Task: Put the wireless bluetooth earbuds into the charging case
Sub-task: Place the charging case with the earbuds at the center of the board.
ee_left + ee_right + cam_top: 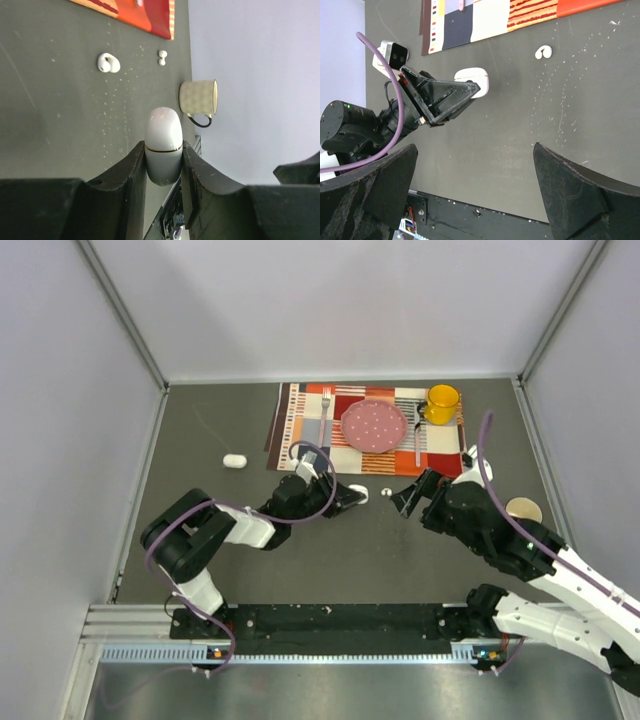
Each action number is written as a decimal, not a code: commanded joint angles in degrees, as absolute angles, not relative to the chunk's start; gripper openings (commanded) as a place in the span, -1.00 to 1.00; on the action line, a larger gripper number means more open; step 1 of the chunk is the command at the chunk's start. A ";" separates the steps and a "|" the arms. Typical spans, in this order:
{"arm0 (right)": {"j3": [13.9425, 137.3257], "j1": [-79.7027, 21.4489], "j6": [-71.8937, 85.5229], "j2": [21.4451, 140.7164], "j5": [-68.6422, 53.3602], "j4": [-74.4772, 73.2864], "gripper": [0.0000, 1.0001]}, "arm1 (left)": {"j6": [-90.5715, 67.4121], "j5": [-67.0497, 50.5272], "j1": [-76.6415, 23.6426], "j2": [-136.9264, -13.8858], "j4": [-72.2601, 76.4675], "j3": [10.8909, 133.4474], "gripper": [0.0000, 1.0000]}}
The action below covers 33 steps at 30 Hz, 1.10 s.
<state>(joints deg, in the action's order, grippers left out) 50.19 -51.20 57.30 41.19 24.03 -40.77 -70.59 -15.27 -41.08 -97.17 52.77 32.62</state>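
My left gripper [164, 148] is shut on a white pebble-shaped charging case [162, 129] with a thin seam round it, lid closed, held low over the dark table. From above the left gripper [348, 494] points right. One curled white earbud [387, 495] lies on the table just past it, between the two grippers. It shows again as the earbud [108, 63] and the earbud [543, 51]. A second, smaller earbud [162, 57] lies farther on, near the placemat's corner. My right gripper [475, 195] stands open and empty, facing the left gripper [445, 95] and the case [476, 79].
A striped placemat [300, 425] at the back carries a pink plate [374, 425], a fork, another piece of cutlery and a yellow mug [441, 403]. A beige cup [523, 510] stands at the right beside my right arm. Another white pebble-like case [234, 461] lies at the left.
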 commanded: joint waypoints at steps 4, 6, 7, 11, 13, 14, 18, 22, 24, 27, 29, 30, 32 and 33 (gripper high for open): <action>50.10 -50.89 57.92 39.99 25.93 -42.01 0.98 | -71.81 -10.37 -40.08 -98.88 41.44 37.17 -1.00; 50.10 -50.89 57.92 40.08 25.84 -42.10 0.98 | -70.15 -10.10 -40.08 -99.23 37.72 39.54 -1.00; 50.10 -50.89 57.92 40.08 25.75 -42.19 0.98 | -69.01 -10.54 -40.08 -99.40 34.66 41.38 -1.00; 49.83 -50.89 58.45 40.17 25.58 -42.28 0.98 | -69.06 -11.16 -39.47 -101.07 32.07 43.68 -1.00; 50.10 -50.89 58.36 40.34 25.49 -42.28 0.98 | -70.22 -12.12 -38.68 -102.47 34.18 43.94 -1.00; 50.10 -50.89 58.01 40.43 25.40 -42.28 0.98 | -70.83 -13.43 -38.41 -103.87 34.45 44.38 -1.00; 50.36 -50.89 57.57 40.43 25.49 -42.45 0.98 | -71.72 -14.06 -37.71 -106.08 34.45 45.18 -0.96; 50.62 -50.89 56.96 40.69 24.53 -42.54 0.98 | -72.07 -16.96 -36.74 -108.36 42.35 43.69 -0.82; 50.71 -50.89 56.34 40.87 24.00 -42.54 0.98 | -73.56 -17.66 -36.13 -109.68 43.58 43.68 -0.79; 50.80 -50.89 56.16 41.48 23.47 -42.54 0.98 | -73.56 -18.37 -35.60 -110.57 43.95 43.68 -0.77; 50.98 -50.89 55.64 41.92 23.12 -42.54 0.98 | -72.69 -17.84 -35.42 -110.22 41.85 43.77 -0.71; 51.32 -50.89 55.20 42.18 22.33 -42.54 0.98 | -72.25 -17.23 -35.33 -109.95 40.79 43.94 -0.68; 51.94 -50.89 53.80 43.24 21.45 -42.54 0.98 | -70.94 -16.18 -35.25 -109.34 37.89 44.03 -0.63; 52.47 -50.89 53.44 43.76 20.66 -42.45 0.98 | -70.58 -15.91 -35.16 -109.16 37.10 44.03 -0.62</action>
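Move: The left hand still holds the closed charging case above the bare middle of the board; the spot it is taken to lies about 5 cm ahead, 1 cm left and 10 cm below. The loose white earbud lies some 7 cm ahead and 7 cm right of that hand; the pink plate's middle is about 24 cm ahead and 4 cm right. From the empty, open right hand, the spot is roughly 13 cm ahead, 12 cm left and 21 cm down. Down and forward in one slanting stroke, the left hand lowers the charging case about 8 cm towards the bare centre of the board while carrying it some 5 cm farther out. The fingertips tip about 15 degrees farther downward, and the fingers keep their pinch on the case. The sinking comes in two spells and eases almost to a stop close above the board. ##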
